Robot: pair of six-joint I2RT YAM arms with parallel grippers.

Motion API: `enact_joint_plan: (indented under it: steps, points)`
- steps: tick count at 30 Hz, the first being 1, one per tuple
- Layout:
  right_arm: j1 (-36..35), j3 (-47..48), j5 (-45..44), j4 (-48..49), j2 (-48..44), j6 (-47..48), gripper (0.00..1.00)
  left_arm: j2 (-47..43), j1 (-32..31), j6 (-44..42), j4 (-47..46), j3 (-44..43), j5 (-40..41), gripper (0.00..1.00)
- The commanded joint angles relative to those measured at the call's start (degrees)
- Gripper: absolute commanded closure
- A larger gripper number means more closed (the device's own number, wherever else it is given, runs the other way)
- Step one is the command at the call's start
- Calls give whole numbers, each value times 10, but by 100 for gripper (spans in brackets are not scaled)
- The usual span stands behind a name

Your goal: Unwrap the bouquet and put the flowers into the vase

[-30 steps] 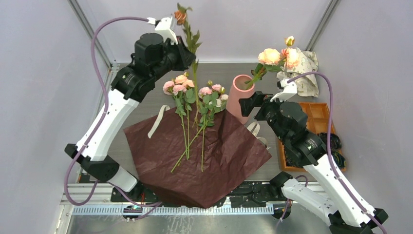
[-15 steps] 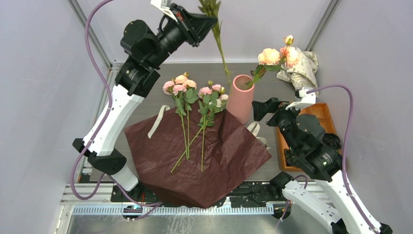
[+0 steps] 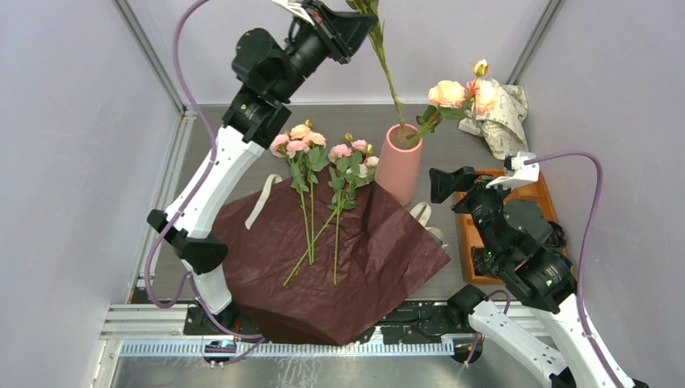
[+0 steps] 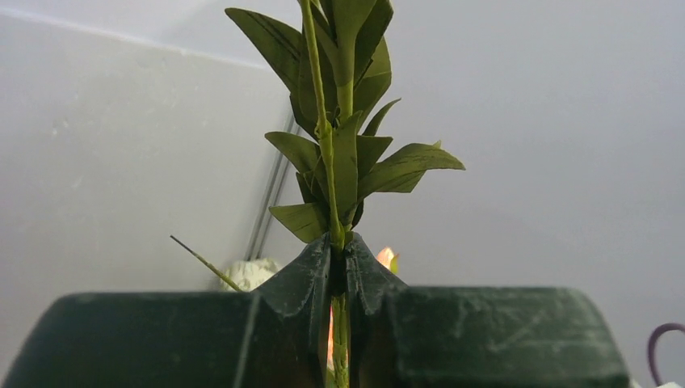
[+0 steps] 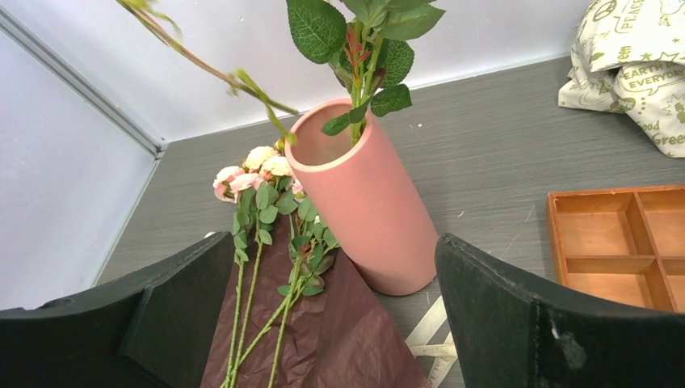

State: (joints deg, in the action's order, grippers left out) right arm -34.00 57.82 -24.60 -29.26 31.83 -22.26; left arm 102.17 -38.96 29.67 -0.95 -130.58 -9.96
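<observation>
My left gripper (image 3: 357,18) is raised high at the back, shut on a long leafy flower stem (image 3: 388,74) that slants down to the mouth of the salmon-pink vase (image 3: 399,166). In the left wrist view the stem (image 4: 325,121) runs between the closed fingers; its bloom is hidden. Peach roses (image 3: 454,93) stand in the vase. Several pink flowers (image 3: 319,158) lie on the unwrapped dark red paper (image 3: 363,259). My right gripper (image 3: 443,183) hangs open just right of the vase (image 5: 363,202), not touching it, its fingers (image 5: 517,315) wide apart.
An orange compartment tray (image 3: 533,192) sits at the right under my right arm. Crumpled cream printed paper (image 3: 505,113) lies at the back right. Cream ribbon (image 3: 262,198) trails off the paper's left corner, and more ribbon (image 3: 426,217) lies by the vase's base.
My left arm has risen and swung right, carrying the stem from above the lying flowers to the vase's mouth. The right gripper has drawn back rightward from the vase, still open.
</observation>
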Motion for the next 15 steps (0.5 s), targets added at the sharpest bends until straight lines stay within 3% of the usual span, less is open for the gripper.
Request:
enact_joint_plan:
  steps: [1,15]
  points:
    - [1,-2,-20,6,-16,11,1,4,-2,5,-48,35,20,89]
    - [1,-12,-13,13,-17,7,0,35,-2,13,-92,160,6,88]
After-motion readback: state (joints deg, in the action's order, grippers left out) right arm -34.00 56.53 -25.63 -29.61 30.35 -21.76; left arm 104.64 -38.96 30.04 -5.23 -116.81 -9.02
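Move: The left hand holds a leafy flower stem upright, high above the table. The vase it is meant for stands about 11 cm ahead and 11 cm to its right, its middle some 50 cm below. The peach blooms already in the vase lean out about 10 cm ahead, 22 cm right and 23 cm below; the nearer lying rose heads are 22 cm ahead, almost in line, 60 cm below. From the right hand the vase is 24 cm ahead, 7 cm left, 24 cm lower. Keeping its pinch on the flower stem, the left hand brings the stem down towards the vase mouth, sinking about 11 cm while easing some 5 cm forward and 4 cm to the right. It starts fast and slows, and the upward-slanting fingers tip down roughly 10 degrees. ##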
